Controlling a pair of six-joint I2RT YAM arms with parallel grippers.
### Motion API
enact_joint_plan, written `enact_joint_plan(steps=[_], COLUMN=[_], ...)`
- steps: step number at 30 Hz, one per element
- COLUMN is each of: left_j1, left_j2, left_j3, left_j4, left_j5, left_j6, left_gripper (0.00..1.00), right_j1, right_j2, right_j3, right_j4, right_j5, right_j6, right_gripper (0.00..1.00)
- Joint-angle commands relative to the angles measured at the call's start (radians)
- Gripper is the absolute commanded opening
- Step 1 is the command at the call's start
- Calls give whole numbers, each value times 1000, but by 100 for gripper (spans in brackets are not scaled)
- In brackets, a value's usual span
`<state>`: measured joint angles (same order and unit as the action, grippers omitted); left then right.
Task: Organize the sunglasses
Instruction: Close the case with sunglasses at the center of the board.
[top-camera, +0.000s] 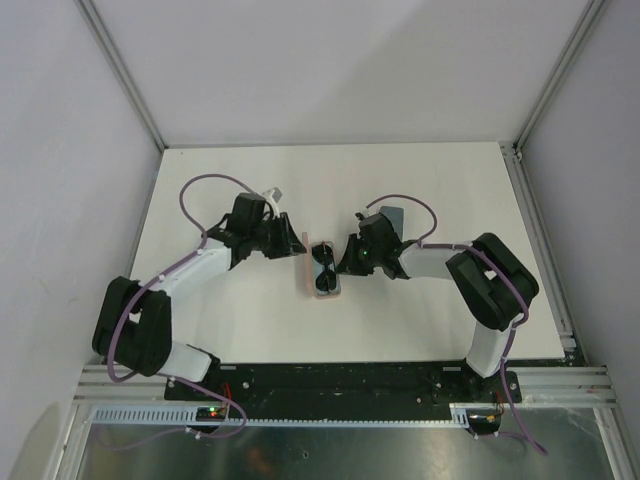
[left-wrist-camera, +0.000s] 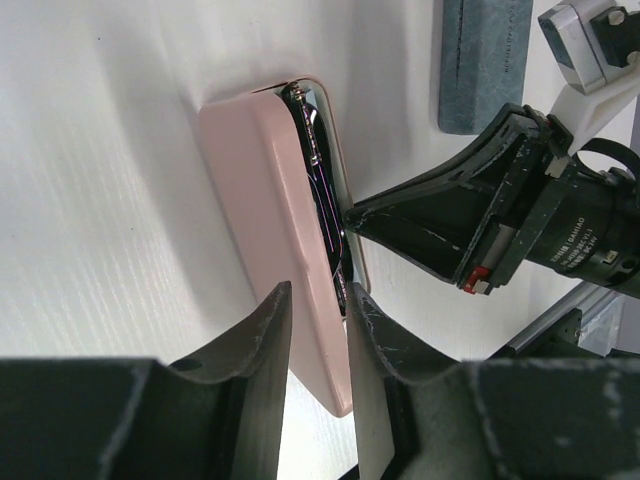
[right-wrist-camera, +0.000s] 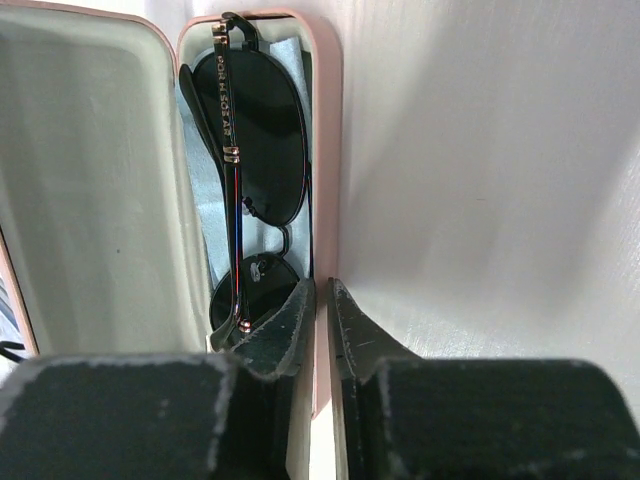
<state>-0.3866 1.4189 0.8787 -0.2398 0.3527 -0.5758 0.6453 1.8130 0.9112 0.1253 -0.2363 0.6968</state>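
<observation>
The black wire-framed sunglasses (right-wrist-camera: 255, 130) lie folded inside the open pink case (top-camera: 325, 272) in the middle of the table, on a light-blue cloth (right-wrist-camera: 200, 190). In the left wrist view only one slim arm of the sunglasses (left-wrist-camera: 318, 170) shows past the raised lid (left-wrist-camera: 270, 200). My left gripper (left-wrist-camera: 318, 290) is closing on the near end of that lid, one finger on each face. My right gripper (right-wrist-camera: 320, 285) is shut on the case's thin right wall (right-wrist-camera: 325, 150), its left finger inside beside the near lens.
A blue-grey case (top-camera: 388, 215) lies just behind my right gripper, also seen as the blue-grey case (left-wrist-camera: 480, 60) in the left wrist view. The small white object (top-camera: 272, 194) by my left gripper is its wrist camera. Grey walls enclose the white table (top-camera: 230, 310) on three sides.
</observation>
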Motion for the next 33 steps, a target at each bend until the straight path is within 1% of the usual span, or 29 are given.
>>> enact_joint_plan(steps=[1,9,13,15,21,33], left_j1=[5,5,5,4,-11,-106], left_j2=[21,61,81,91,127,243], left_j3=[-9,-10,-8,-9,1,-5], left_j4=[53,68,79,85,108,186], left_j5=[25,22,30,36,45,23], left_j6=[-7,-6,-4,-5,-10,-44], left_gripper=[32,30,23,17,9,6], right_j1=[-7,-6,-6,-6,-6,-6], right_j2=[16,18,19,19,20,5], right_j3=[29,28,29,29,28,29], right_j4=[10,10,12,13,13,13], right_j5=[-9,-13,-16,-17,-23,-30], right_j6=[-24,-29,-33,-35,-40,-38], right_gripper=[9,6,6,5,4,4])
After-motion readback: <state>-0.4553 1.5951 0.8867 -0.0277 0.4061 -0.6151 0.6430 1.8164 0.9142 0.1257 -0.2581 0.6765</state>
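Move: Just under the left fingers, about 5 cm below and a centimetre to their right, stands the upright pink lid of the case, its middle about 1 cm nearer the base. The open tray with the sunglasses lies some 4 cm right of that hand, level with it, and 10 cm down. From the right hand, already at the tray's right wall, the tray's middle is 3 cm left and the lid 7 cm left, 3 cm up. The blue-grey case is about 13 cm ahead and 11 cm right of the right hand. Sinking about 2 cm beside the lid with a slight forward drift, the left hand shuts its fingers, then sweeps some 4 cm to the right and a little lower, its closed tips pushing the lid's outer face over towards the tray. The right hand stays put, tightening its pinch on the tray's right wall. ##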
